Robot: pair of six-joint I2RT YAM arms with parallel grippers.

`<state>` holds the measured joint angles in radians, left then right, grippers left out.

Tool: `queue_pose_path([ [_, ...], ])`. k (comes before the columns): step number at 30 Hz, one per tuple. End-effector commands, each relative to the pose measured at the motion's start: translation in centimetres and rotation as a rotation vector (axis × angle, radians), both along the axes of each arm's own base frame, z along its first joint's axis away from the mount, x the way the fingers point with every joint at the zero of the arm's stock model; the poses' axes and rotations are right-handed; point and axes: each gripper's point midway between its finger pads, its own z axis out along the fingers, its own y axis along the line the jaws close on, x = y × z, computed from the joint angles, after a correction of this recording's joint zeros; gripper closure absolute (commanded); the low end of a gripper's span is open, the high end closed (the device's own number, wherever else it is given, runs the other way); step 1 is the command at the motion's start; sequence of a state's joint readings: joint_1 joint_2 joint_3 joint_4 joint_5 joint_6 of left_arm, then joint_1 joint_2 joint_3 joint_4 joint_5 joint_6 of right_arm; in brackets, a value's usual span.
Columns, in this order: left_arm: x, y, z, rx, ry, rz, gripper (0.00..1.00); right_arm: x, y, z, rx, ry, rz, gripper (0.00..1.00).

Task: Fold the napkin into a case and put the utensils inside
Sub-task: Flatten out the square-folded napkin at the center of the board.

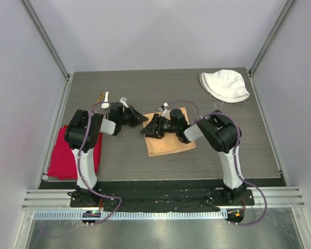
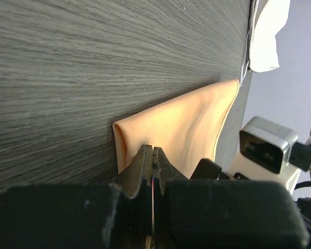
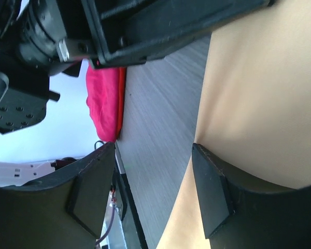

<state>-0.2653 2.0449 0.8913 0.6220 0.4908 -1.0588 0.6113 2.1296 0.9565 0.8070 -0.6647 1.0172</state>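
Note:
The peach-orange napkin (image 1: 173,141) lies flat at the table's middle, partly under both grippers. My left gripper (image 1: 144,119) (image 2: 153,151) is shut at the napkin's (image 2: 186,124) left edge, where the cloth curls up to the tips; a sliver of peach shows between the fingers. My right gripper (image 1: 151,129) (image 3: 155,187) stands open over the same edge, one finger (image 3: 212,192) above the napkin (image 3: 264,93) and the other above bare table. The white spoon (image 1: 105,100) and gold fork (image 1: 99,98) lie at the far left, apart from both grippers.
A white fabric hat (image 1: 225,85) (image 2: 267,31) sits at the back right. A bright red cloth (image 1: 67,153) (image 3: 103,98) lies along the table's left edge. The right arm's wrist housing (image 2: 267,148) is close beside my left fingers.

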Motion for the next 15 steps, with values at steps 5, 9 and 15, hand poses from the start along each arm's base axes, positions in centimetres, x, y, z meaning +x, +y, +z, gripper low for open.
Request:
queue_pose_path([
  [5, -1.0, 2.1, -3.5, 0.092, 0.088, 0.037, 0.98, -5.5, -1.1, -1.5, -0.066, -0.001, 0.093, 0.33],
  [9, -0.5, 2.2, -2.5, 0.130, 0.079, 0.028, 0.99, -7.7, -1.0, -1.4, -0.104, -0.004, 0.160, 0.33],
  [15, -0.1, 2.3, -2.4, 0.135, 0.075, 0.036, 0.98, -10.3, -1.3, -2.4, -0.121, 0.033, 0.196, 0.33],
])
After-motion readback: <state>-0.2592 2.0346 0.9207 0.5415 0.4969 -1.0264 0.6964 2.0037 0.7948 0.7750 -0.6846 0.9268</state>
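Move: The right hand, open and pointing left, is at the napkin's left edge. The napkin's near left corner lies about 9 cm back and 1 cm to the right of it, roughly 2 cm lower; the napkin's middle is some 10 cm right and 1 cm ahead. The left hand has its shut fingertips by the napkin's far left corner, which is about 2 cm ahead and 1 cm left; the white spoon lies some 19 cm left and 9 cm ahead of it. With a fingertip still resting on the napkin just inside its left edge, the right hand slides back along that edge, about 7 cm towards the near left corner, level, fingers staying wide open and the wrist turning slightly counter-clockwise. The left hand stays put, shut fingertips still pinning the napkin near its far left corner. ##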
